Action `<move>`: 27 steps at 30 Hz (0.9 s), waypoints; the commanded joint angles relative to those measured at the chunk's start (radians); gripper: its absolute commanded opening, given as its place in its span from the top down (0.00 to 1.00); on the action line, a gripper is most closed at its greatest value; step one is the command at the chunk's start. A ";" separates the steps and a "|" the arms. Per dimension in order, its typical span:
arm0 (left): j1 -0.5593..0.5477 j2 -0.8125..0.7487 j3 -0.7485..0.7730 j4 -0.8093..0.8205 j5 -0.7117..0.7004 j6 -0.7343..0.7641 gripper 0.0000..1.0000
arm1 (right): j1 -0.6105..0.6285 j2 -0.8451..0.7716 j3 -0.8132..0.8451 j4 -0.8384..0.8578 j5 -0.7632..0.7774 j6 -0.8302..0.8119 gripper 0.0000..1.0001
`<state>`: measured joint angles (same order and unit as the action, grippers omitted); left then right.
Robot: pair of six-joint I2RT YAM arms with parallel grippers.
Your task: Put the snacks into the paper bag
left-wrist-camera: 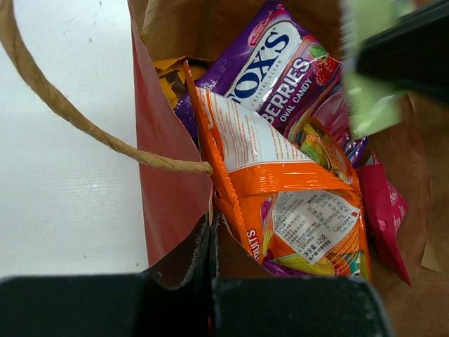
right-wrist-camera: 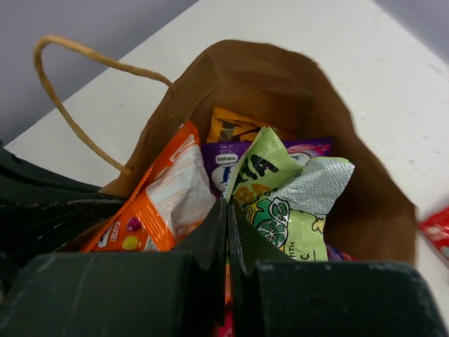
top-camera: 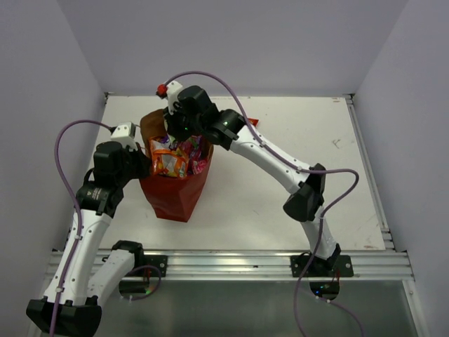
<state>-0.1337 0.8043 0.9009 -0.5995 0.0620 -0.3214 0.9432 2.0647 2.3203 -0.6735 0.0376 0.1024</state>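
The reddish-brown paper bag (top-camera: 175, 200) stands open at the left middle of the table, holding several snacks. My left gripper (top-camera: 140, 163) is shut on the bag's left rim (left-wrist-camera: 172, 161), jaws pinching the wall (left-wrist-camera: 210, 228). My right gripper (top-camera: 177, 133) hangs over the bag's mouth, shut (right-wrist-camera: 228, 205) on a light-green lime packet (right-wrist-camera: 287, 203), which shows blurred in the left wrist view (left-wrist-camera: 372, 105). Inside lie an orange fruit-candy packet (left-wrist-camera: 266, 168), a purple Fox's berries bag (left-wrist-camera: 273, 60) and a pink packet (left-wrist-camera: 386, 210). The orange packet (right-wrist-camera: 168, 203) leans against the left wall.
A small red packet (top-camera: 251, 123) lies on the table just behind and right of the bag, also at the right wrist view's edge (right-wrist-camera: 438, 228). The bag's twine handle (left-wrist-camera: 70, 119) loops outward to the left. White walls close the back and sides.
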 commanded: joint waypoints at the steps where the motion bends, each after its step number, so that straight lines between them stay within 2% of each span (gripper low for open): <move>1: -0.014 0.007 -0.008 0.018 0.015 -0.002 1.00 | -0.029 0.073 0.059 0.127 -0.195 0.034 1.00; 4: -0.015 0.015 -0.008 0.021 0.015 -0.001 1.00 | -0.052 0.133 0.091 0.186 -0.252 0.060 1.00; 5: -0.014 0.016 -0.008 0.024 0.013 -0.001 1.00 | -0.058 0.149 0.102 0.198 -0.258 0.068 0.90; 6: -0.014 0.019 -0.010 0.024 0.015 -0.001 1.00 | -0.064 0.161 0.129 0.196 -0.271 0.080 0.43; 7: -0.014 0.021 -0.010 0.026 0.015 -0.001 1.00 | -0.075 0.167 0.139 0.187 -0.269 0.083 0.39; 10: -0.014 0.026 -0.011 0.027 0.010 -0.002 1.00 | -0.076 0.094 0.100 0.175 -0.216 0.040 0.36; 11: -0.014 0.026 -0.013 0.032 0.010 -0.004 1.00 | -0.078 0.069 0.090 0.172 -0.184 0.024 0.06; 12: -0.014 0.030 -0.013 0.032 0.012 -0.005 1.00 | -0.080 0.042 0.080 0.163 -0.153 -0.012 0.01; 17: -0.014 0.039 -0.013 0.046 0.012 -0.010 1.00 | -0.147 -0.093 0.067 0.065 0.080 -0.061 0.01; 20: -0.014 0.042 -0.011 0.052 0.009 -0.013 1.00 | -0.283 -0.106 -0.030 0.029 0.076 0.000 0.01; 21: -0.014 0.042 -0.010 0.052 0.006 -0.011 1.00 | -0.355 -0.083 -0.071 0.017 0.053 0.016 0.01; 24: -0.014 0.042 0.001 0.049 -0.010 -0.005 1.00 | -0.441 0.004 -0.091 -0.024 0.053 0.030 0.01; 27: -0.014 0.045 0.012 0.046 -0.022 -0.002 1.00 | -0.484 0.096 -0.018 -0.052 0.059 0.025 0.01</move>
<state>-0.1341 0.8391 0.9009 -0.5797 0.0402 -0.3214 0.4675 2.0262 2.2845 -0.6167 0.0746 0.1127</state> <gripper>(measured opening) 0.007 0.989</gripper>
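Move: The right hand holds the green snack over the paper bag; the middle of the bag's opening lies roughly 2 cm ahead of that hand and 9 cm below. Inside, the orange snack sits about 4 cm back, 4 cm left and 15 cm down. The red snack left on the table is some 28 cm ahead, 21 cm right and 31 cm below. From the left hand, shut on the rim, the opening is about 8 cm ahead, 8 cm right, nearly level. The right fingers let go of the green snack, opening wide as the hand dips about 7 cm into the bag's mouth, drifting left and forward. It then lifts clear, sweeps some 25 cm right and 15 cm forward towards the red snack, turning about 30 degrees clockwise and sinking slightly at the end, fingers wide. The left hand keeps its pinch on the rim. ##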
